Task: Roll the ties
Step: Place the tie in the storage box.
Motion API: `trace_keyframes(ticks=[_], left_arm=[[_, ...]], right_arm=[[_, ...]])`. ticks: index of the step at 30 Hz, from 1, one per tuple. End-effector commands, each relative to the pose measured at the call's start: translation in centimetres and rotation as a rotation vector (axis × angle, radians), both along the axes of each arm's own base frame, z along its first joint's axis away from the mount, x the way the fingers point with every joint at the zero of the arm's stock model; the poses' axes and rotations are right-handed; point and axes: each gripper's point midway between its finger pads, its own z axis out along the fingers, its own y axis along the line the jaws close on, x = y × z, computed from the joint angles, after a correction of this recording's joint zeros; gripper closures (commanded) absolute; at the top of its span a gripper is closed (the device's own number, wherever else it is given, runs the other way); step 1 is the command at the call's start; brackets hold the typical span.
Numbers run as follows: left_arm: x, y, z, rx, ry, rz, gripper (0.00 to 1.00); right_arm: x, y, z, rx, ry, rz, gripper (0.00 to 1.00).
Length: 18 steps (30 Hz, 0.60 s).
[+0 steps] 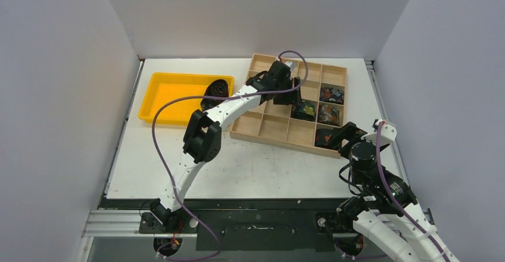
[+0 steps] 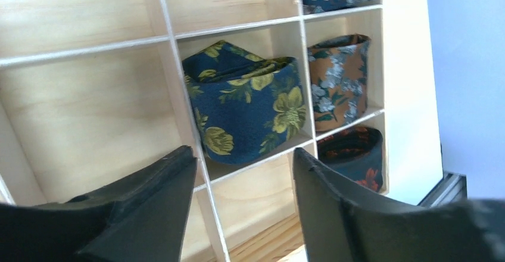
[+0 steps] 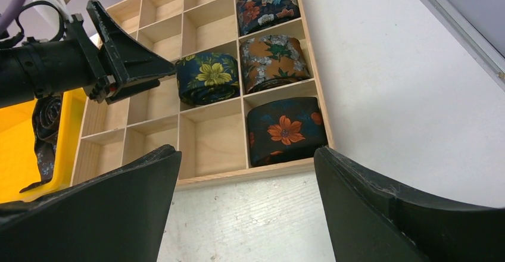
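Several rolled ties sit in a wooden grid box (image 1: 275,129). A navy tie roll with yellow flowers (image 2: 247,104) fills one middle cell, and to its right are an orange-brown floral roll (image 2: 337,80) and a black roll with orange flowers (image 3: 284,131). My left gripper (image 2: 243,152) hangs open and empty just short of the navy roll (image 1: 305,109), not touching it. Over the table in front of the box, my right gripper (image 3: 245,152) is open and holds nothing. One coiled dark tie (image 1: 215,90) lies in the yellow tray (image 1: 164,95).
The box's left cells (image 3: 213,140) hold nothing. A fourth floral roll (image 3: 267,6) sits in the far right column. The yellow tray stands left of the box, with white walls on three sides. The left arm (image 1: 229,107) reaches across the box's left side.
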Motion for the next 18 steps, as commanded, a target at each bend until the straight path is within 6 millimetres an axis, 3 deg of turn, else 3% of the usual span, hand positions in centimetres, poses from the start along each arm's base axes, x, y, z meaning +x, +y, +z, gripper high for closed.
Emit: trace_keyframes(ticks=[1,4,7,18], left_arm=[[0.3,-2.2,6.2,-0.174,-0.105,-0.073,0.53],[0.7,-3.2,4.5,-0.188,-0.069,-0.089,0.73],[1.0,-3.6,2.9,-0.185,-0.038,-0.092,0.83],[1.9,-4.5,-0.9,-0.208,0.013,-0.092,0.89]], right_arm=[[0.0,-0.3,0.6,0.003,-0.025,-0.02,0.15],[0.0,-0.3,0.7,0.002,-0.027,-0.018,0.15],[0.0,-0.2,0.7,0.001,-0.027,-0.016,0.15],[0.1,-0.2,0.5,-0.009,-0.024,-0.016,0.15]])
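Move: From the left gripper, the blue-and-yellow tie lies about 5 cm to the right, 1 cm back and some 7 cm below, already in its compartment. The brown tie is about 9 cm to the right of it and 1 cm nearer; the dark red-flower tie is 14 cm to the right of the left gripper, counting down to 12, and 11 cm back. From the right gripper, the blue-and-yellow tie lies roughly 20 cm ahead, 9 cm left and 18 cm below. Shut the empty left gripper from about two-thirds open to nearly closed while lifting it a short 1.5 cm and carrying it right, some 3 cm in all, towards the blue-and-yellow tie. Then sink about 4.5 cm, bringing the closed tips down to the tie's upper left part, with the wrist turned by less than 10 degrees; contact can't be made out. ##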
